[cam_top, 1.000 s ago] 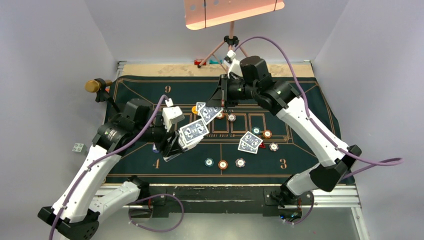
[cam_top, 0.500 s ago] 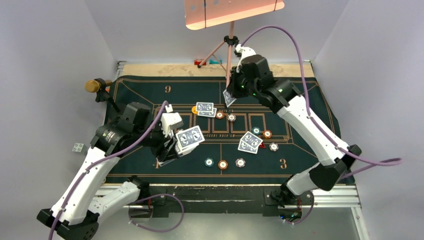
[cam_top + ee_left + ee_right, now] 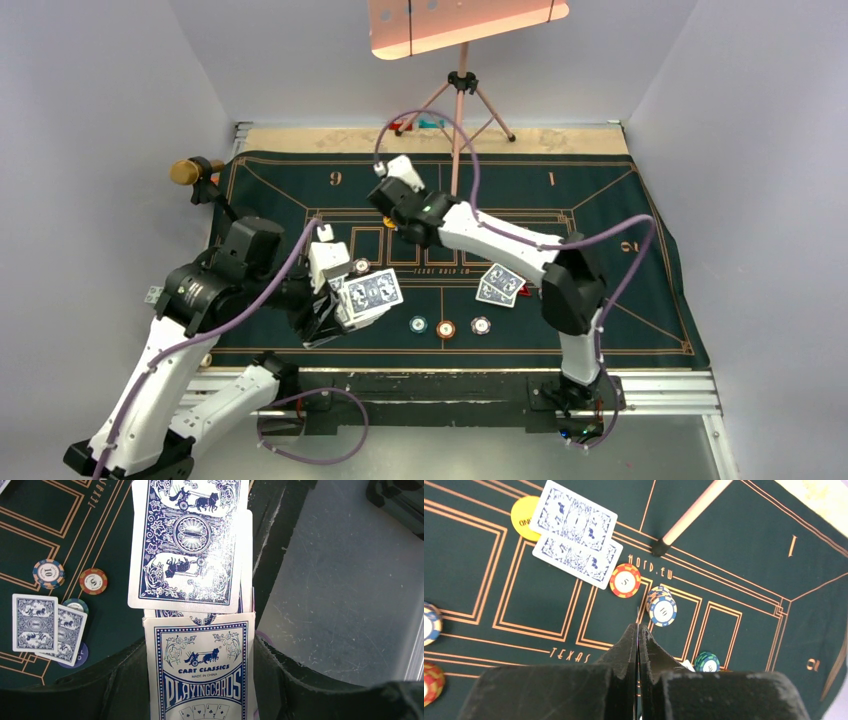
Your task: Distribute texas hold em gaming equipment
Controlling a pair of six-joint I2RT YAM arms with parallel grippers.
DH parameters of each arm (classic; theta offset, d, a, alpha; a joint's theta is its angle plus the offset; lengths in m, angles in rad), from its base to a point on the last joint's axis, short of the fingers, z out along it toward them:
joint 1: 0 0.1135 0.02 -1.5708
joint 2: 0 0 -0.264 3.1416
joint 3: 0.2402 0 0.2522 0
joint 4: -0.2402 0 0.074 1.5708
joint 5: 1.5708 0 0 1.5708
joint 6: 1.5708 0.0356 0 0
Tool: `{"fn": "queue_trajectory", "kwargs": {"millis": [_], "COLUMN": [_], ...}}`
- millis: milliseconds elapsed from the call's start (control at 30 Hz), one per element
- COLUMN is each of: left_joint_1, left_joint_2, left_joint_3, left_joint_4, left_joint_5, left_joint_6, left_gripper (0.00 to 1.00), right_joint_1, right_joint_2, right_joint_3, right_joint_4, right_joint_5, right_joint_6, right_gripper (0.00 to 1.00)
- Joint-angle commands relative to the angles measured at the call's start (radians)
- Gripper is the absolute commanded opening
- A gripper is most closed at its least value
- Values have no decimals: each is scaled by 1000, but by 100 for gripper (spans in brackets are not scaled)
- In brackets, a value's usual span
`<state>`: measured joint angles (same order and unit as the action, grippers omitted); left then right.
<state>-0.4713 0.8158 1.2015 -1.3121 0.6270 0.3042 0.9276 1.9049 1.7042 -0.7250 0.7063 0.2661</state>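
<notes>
My left gripper [image 3: 200, 650] is shut on a blue and white playing-card box [image 3: 200, 680]. Blue-backed cards [image 3: 187, 540] stick out of its top. It hangs over the mat's near left [image 3: 362, 296]. My right gripper [image 3: 638, 630] is shut on a single card, seen edge-on as a thin pale line [image 3: 638, 614]. It hovers over the mat's back middle [image 3: 405, 205]. Below it lie two cards [image 3: 574, 530], a yellow disc [image 3: 524, 512], an orange chip [image 3: 625, 580], a white-blue chip [image 3: 662, 609] and a teal chip [image 3: 707, 662]. Another card pair [image 3: 500, 285] lies right of centre.
A tripod [image 3: 460, 80] holding a pink board stands at the back, one leg [image 3: 689, 515] resting on the green mat [image 3: 620, 190]. Three chips [image 3: 445, 328] sit in a row near the front. A brass-knobbed stand [image 3: 185, 172] is at the mat's left corner.
My right arm has swung from the back right to the back middle, still carrying its card. My left gripper has drawn the box slightly toward the near edge.
</notes>
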Motion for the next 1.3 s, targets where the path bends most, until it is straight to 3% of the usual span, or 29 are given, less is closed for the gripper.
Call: {"fn": "queue_trajectory", "kwargs": {"millis": [0,333,467,667,767,867,967,1267], "left_joint_1": [7,7,7,7,7,7,7,7], "left_joint_2": [-19,-9,-2,5,10,17,20,19], "left_joint_3": [59,64,72,71,78,86,89,97], "left_joint_4": [-31,-33,-36,-36,-34,-33,-34,-34], "left_joint_5": [81,94,97,96,96,93,90,92], "left_joint_6": [35,38,38,38,34,36,34,31], "left_gripper": [3,3,3,3,3,4,4,4], "right_joint_1": [63,115,116,120,123,127,130,134], "right_joint_2": [82,281,367,388,390,389,379,299], "right_joint_3": [56,104,175,164,164,164,161,97], "right_joint_4": [6,66,-1,16,27,38,53,146], "right_joint_5": [194,212,242,227,203,163,109,-120], "right_joint_6": [9,24,75,87,85,91,99,96], "right_gripper": [0,0,0,0,11,38,57,79]}}
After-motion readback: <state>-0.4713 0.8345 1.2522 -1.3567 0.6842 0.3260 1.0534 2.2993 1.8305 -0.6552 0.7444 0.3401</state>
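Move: The card pinched upright in my right fingers is bound for the near edge of the second printed box, about 15 cm below that hand and 5 cm to its left, neither ahead nor back. The two face-down cards lie about 11 cm ahead and 6 cm left of my hand; the red chip 8 cm ahead and 1 cm right. From my left hand, still gripping the pack, that spot is some 22 cm ahead, 13 cm right and 22 cm down. I lower the card in my right hand about 13 cm to the felt, easing some 5 cm left as I sink and rolling my left side down roughly 15 degrees. Near the table I spread my fingers wide to let go of the card, then slip a further 3 cm left at the same low height, rolling partly back. ##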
